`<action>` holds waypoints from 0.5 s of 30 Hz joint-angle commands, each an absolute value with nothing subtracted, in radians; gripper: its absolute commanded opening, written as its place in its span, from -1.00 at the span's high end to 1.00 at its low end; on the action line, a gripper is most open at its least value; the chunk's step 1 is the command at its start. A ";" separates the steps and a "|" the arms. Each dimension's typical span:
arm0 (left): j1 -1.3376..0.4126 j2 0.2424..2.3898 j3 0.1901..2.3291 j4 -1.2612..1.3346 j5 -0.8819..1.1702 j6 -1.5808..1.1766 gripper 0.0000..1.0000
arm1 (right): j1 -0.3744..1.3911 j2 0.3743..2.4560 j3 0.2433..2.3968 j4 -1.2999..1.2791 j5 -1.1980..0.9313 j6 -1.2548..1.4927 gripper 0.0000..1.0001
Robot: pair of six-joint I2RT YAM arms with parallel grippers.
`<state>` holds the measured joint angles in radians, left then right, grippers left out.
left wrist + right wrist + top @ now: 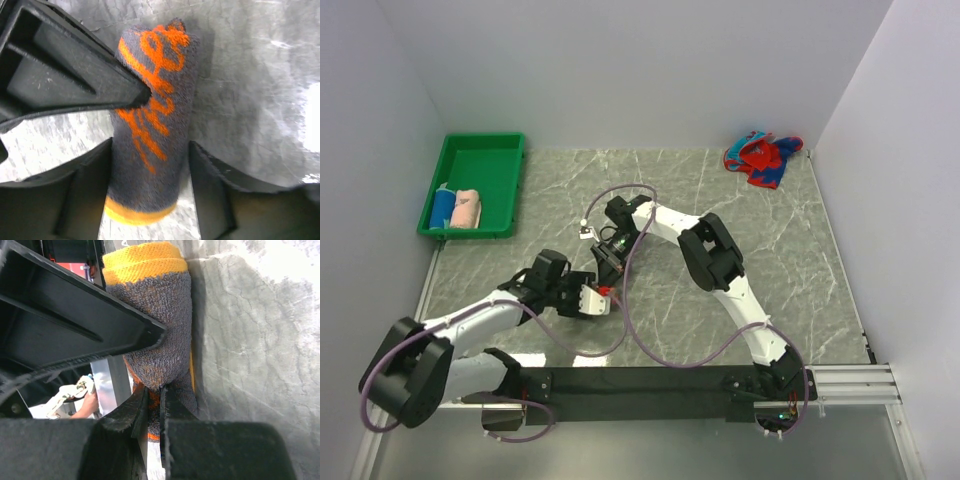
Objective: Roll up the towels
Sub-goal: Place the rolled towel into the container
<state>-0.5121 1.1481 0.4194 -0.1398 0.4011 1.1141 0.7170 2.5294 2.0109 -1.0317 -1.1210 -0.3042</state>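
Note:
A rolled towel (155, 100), grey with orange markings and a yellow-orange hem, lies on the marble table between both grippers. My left gripper (150, 150) (592, 298) straddles the roll at the hem end, its fingers (90, 190) against both sides. My right gripper (155, 390) (607, 258) is shut on a fold at the other end of the same towel (155, 315). A crumpled red-and-blue towel (762, 158) lies at the far right. A blue roll (442, 208) and a pale pink roll (467, 208) lie in the green tray (480, 138).
The green tray stands at the far left beside the left wall. White walls close in the table on the left, back and right. Purple cables loop over the table near both arms (720, 270).

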 commanded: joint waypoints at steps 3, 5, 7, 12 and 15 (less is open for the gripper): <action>-0.517 1.259 0.488 -0.144 0.425 1.155 -0.19 | 0.719 2.655 1.990 -0.989 -0.830 -0.368 1.00; -0.517 1.298 0.505 -0.152 0.407 1.155 -0.13 | 0.721 2.658 1.993 -0.991 -0.827 -0.370 1.00; -0.517 1.350 0.538 -0.173 0.400 1.160 -0.08 | 0.721 2.658 1.997 -0.991 -0.819 -0.371 1.00; -0.517 1.448 0.641 -0.370 0.400 1.183 0.07 | 0.712 2.622 1.994 -0.997 -0.781 -0.345 0.74; -0.508 1.495 0.704 -0.570 0.426 1.212 0.31 | 0.675 2.539 1.947 -0.982 -0.766 -0.313 0.27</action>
<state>-0.5117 1.4231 0.6701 -0.3420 0.4141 1.1637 0.6918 2.5366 2.0163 -1.0447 -1.1072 -0.2661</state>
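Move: The rolled towel's middle is some 4 cm to the left hand's right and 2 cm ahead, a shade lower, its yellow end reaching between the open left fingers; the right fingers hold it, with its middle about 2 cm to that hand's left and level with it fore and aft. From the left hand, the green container lies about 21 cm ahead and 23 cm left; inside, the pink roll is 17 ahead and 25 left, the blue roll 18 ahead and 30 left. The left fingers shut on the rolled towel from both sides near its yellow end, as the hand eases about 2 cm forward, a little right and down, its wrist tipping some 10 degrees. The right hand keeps its pinch at first, drifting about 1 cm forward and right, and only at the very end starts to open and loosen its hold. ##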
